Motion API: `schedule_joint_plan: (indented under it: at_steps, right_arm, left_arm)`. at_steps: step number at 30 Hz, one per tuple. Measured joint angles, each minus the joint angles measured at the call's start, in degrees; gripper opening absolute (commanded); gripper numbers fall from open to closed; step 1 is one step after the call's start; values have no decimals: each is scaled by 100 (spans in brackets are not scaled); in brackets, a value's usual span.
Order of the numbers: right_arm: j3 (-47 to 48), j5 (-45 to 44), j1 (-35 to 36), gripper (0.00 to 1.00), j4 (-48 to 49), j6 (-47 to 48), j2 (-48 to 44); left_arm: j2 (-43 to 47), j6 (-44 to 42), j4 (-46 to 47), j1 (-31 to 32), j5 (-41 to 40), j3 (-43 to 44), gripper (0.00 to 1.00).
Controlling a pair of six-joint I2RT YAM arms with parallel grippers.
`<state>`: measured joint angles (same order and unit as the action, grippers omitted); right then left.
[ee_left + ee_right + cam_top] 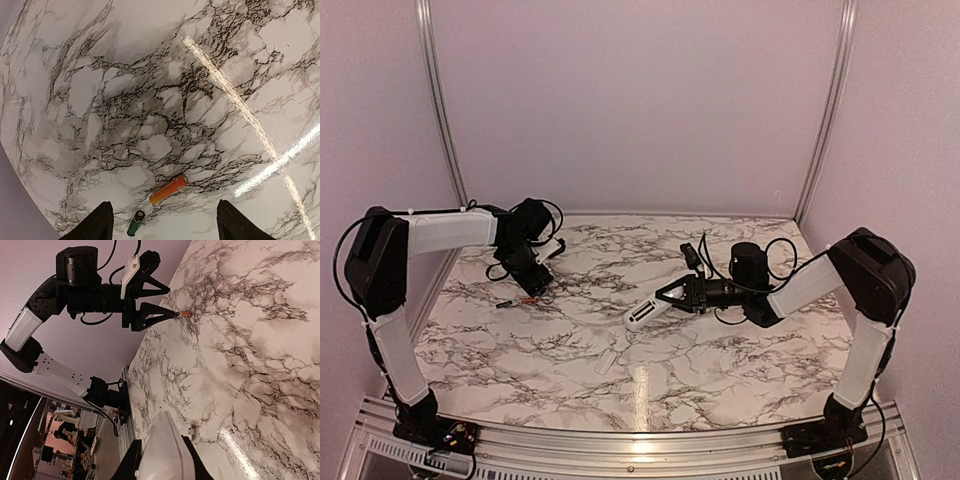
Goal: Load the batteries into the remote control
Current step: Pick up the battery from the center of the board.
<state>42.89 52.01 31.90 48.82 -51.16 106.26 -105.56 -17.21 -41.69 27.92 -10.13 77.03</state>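
My right gripper [668,296] is shut on the remote control [645,312], a slim white body held just above the middle of the table. In the right wrist view the remote control [165,447] fills the gap between both dark fingers [131,462]. An orange battery [169,189] and a dark green battery [135,223] lie on the marble at the left. My left gripper [165,229] hangs over them, open, with nothing between its fingers. From above, the left gripper [536,284] is just behind the orange battery [530,298] and the dark battery [505,303].
A small flat white cover plate [607,360] lies on the marble table [740,370] in front of the remote. It also shows as a small clip-like piece, the cover plate [191,431], beside the remote's tip. Pale walls and metal rails [440,110] close in the back corners.
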Motion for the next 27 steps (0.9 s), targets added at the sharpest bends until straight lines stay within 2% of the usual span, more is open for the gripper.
schedule_joint_plan:
  at_steps: [22, 27]
  right_arm:
    - [7, 87, 0, 0, 2, -9, 2]
    - [39, 136, 0, 0, 17, -31, 2]
  left_arm:
    - [-577, -522, -59, -282, -186, -4, 57]
    - [-675, -577, -59, -337, -90, -4, 50]
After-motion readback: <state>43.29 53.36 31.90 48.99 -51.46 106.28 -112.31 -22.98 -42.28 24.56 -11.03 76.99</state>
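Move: The orange battery lies about 3 cm to the left hand's left, some 1 cm ahead and roughly 6 cm below it. The green battery lies on the table about 5 cm farther left than the orange one and 1 cm nearer the base. From the right hand, which holds the remote, the orange battery is some 29 cm to the left, 10 cm ahead and 12 cm below. Down and to the left, the left hand eases in over the orange battery, sinking about 5 cm in two stages while it drifts some 3 cm left, most of the drift early on. Its wrist tilts slightly and the open fingers draw partly together, still apart, with no grip on the battery yet. The right hand stays put, keeping hold of the remote. ##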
